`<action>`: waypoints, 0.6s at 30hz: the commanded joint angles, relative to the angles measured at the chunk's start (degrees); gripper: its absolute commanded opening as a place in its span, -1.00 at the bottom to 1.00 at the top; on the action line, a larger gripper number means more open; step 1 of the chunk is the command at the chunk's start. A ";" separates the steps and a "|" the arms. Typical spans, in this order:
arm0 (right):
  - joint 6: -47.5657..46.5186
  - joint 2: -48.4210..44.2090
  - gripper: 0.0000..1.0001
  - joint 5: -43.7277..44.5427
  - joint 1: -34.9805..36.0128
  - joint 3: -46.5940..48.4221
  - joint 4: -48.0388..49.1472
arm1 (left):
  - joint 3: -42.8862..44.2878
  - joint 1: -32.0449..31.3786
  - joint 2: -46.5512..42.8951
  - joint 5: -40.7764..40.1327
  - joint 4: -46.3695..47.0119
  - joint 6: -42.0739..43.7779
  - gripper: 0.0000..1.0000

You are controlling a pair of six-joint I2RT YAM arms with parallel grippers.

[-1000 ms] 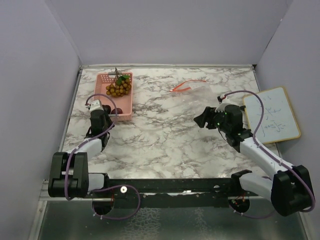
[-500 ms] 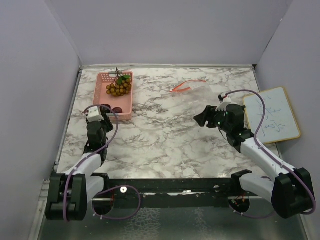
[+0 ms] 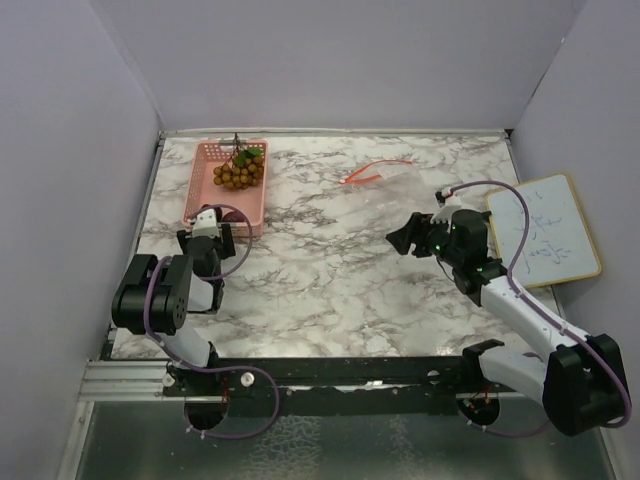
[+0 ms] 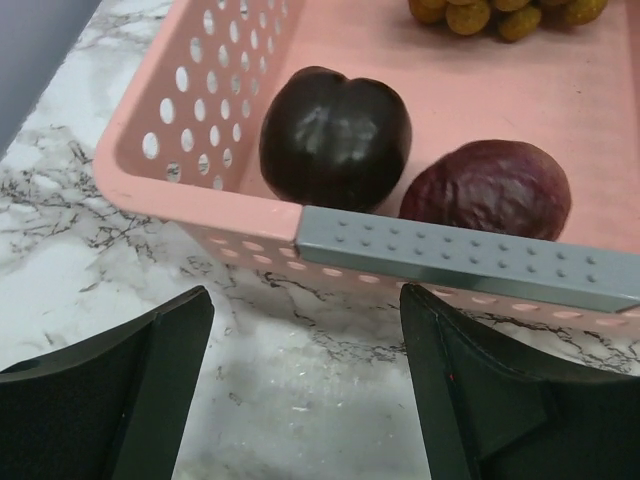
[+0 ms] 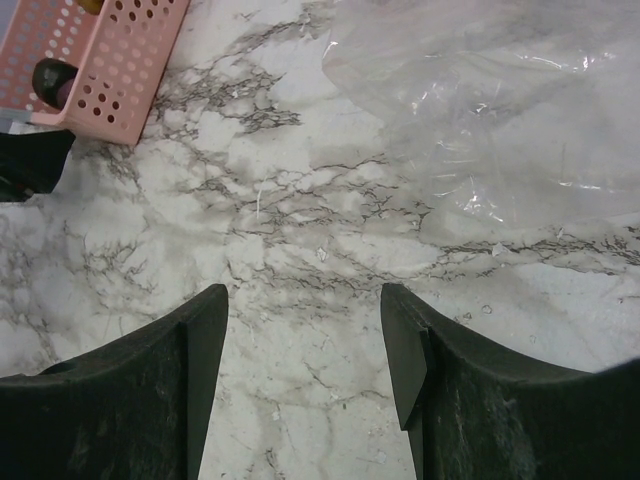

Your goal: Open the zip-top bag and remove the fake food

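The zip-top bag lies flat and empty at the back right, with its orange-red strip on the left side. It also shows in the right wrist view. The golden-brown grape bunch lies in the pink basket. In the left wrist view a maroon round fruit and a darker round fruit lie at the basket's near end. My left gripper is open and empty just in front of the basket. My right gripper is open and empty near the bag.
A small whiteboard lies at the right edge of the marble table. Purple walls close in the left, back and right sides. The basket has a grey strip on its near rim.
The left arm has folded back toward its base while its gripper stays just before the basket's near end. The right arm has hardly moved.
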 commanded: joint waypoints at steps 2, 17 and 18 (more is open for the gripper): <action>0.55 -0.44 0.25 -1.40 0.06 -0.31 1.88 | 0.23 -0.32 1.70 3.83 9.89 3.72 0.94; -2.10 -3.32 0.26 2.74 0.09 0.31 -2.65 | 1.54 -0.30 1.92 7.27 7.47 4.93 0.98; -2.53 -2.89 0.26 3.30 0.08 0.59 -2.68 | 1.53 -0.30 1.88 7.27 7.46 5.01 0.98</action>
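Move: The pink basket's front handle is about 2 cm ahead of the left gripper, 3 cm to its right and a little above it. Inside the basket, the black fruit lies some 6 cm ahead and 1 cm right of the left gripper, the dark red fruit 5 cm ahead and 5 cm right, and the yellow bunch about 14 cm ahead and 6 cm right. From the right gripper, that handle is roughly 34 cm left, 4 cm ahead and 8 cm lower. Spread the left fingers from mostly open to fully open at the basket's front side, just under the handle, while easing the hand about 1.5 cm to the right and 1 cm forward and up. Turn the wrist slightly clockwise, some 5 degrees, then hold there, keeping the fingertips against the front wall. ##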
